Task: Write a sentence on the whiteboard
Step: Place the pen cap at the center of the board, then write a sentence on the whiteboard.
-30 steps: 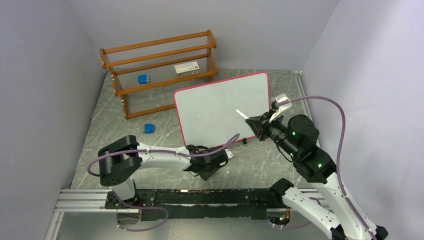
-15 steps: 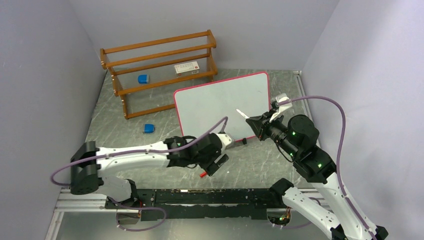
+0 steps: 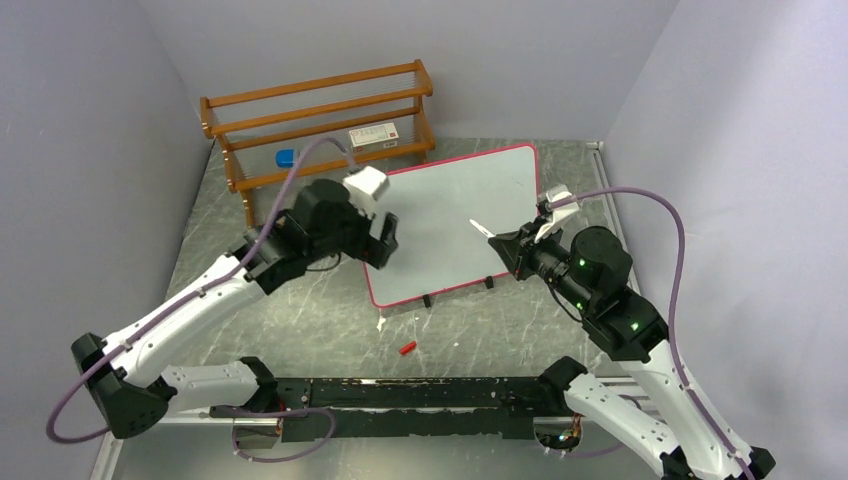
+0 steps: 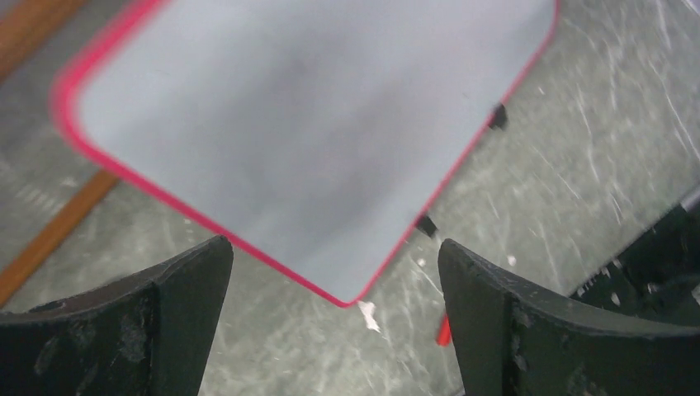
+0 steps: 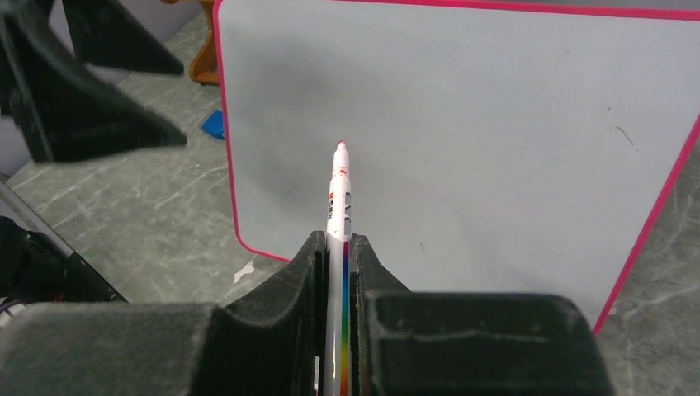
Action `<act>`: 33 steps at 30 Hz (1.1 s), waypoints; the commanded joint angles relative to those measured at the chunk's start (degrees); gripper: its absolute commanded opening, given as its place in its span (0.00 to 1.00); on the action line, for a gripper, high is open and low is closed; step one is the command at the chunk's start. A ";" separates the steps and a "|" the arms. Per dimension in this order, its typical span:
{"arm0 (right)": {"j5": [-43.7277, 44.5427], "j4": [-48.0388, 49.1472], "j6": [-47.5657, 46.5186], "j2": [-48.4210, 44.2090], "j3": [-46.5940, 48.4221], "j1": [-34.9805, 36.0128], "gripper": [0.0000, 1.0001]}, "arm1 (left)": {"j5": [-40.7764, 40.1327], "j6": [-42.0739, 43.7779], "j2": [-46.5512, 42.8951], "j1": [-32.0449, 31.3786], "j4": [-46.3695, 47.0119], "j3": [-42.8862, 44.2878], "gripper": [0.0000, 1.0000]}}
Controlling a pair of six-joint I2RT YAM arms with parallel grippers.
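Observation:
The whiteboard (image 3: 455, 215) stands tilted on small black feet mid-table, its pink-red rim also showing in the left wrist view (image 4: 314, 124) and the right wrist view (image 5: 495, 124). Its face is blank and no sentence shows on it. My right gripper (image 3: 508, 245) is shut on a white marker (image 3: 488, 232) with a rainbow stripe (image 5: 338, 214). The marker's red tip points at the board a short way off its face. My left gripper (image 3: 383, 243) hangs open and empty (image 4: 334, 247) above the board's near left corner.
A wooden rack (image 3: 320, 150) stands behind the board with a blue block (image 3: 286, 157) and a small box (image 3: 373, 136) on it. A red cap (image 3: 405, 349) and a white scrap (image 3: 380, 323) lie on the table in front of the board.
My left gripper opened, left the red cap on the table near the front, and swung up and back to the board's left side. The right arm barely moved.

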 commanded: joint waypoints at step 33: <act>-12.52 6.28 -0.48 6.38 0.03 -0.29 0.00 | 70.51 -9.21 17.63 42.57 34.01 -1.30 0.47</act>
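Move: The left hand, empty and wide open, is going for the whiteboard's upper left corner, about 12 cm ahead, 5 cm to its left and 3 cm lower. From that hand the board's middle is some 10 cm ahead and 15 cm right, the red pen cap 12 cm back and 6 cm right on the table. From the right hand, already gripping the uncapped marker, the board's middle lies about 13 cm ahead, 9 cm left and 18 cm below. The left hand swings forward about 11 cm, first rising and veering left around the whiteboard's left edge, then sinking and coming back to the right so that its fingers, rolled some 30 degrees with the left side dropping and now pointing mostly right, come in at the upper left corner while closing from wide open to about half. Meanwhile the right hand keeps its grip on the marker and eases about 4 cm left, sinking slightly and turning 10 degrees counter-clockwise, its tip still clear above the board and drawing towards the middle. ##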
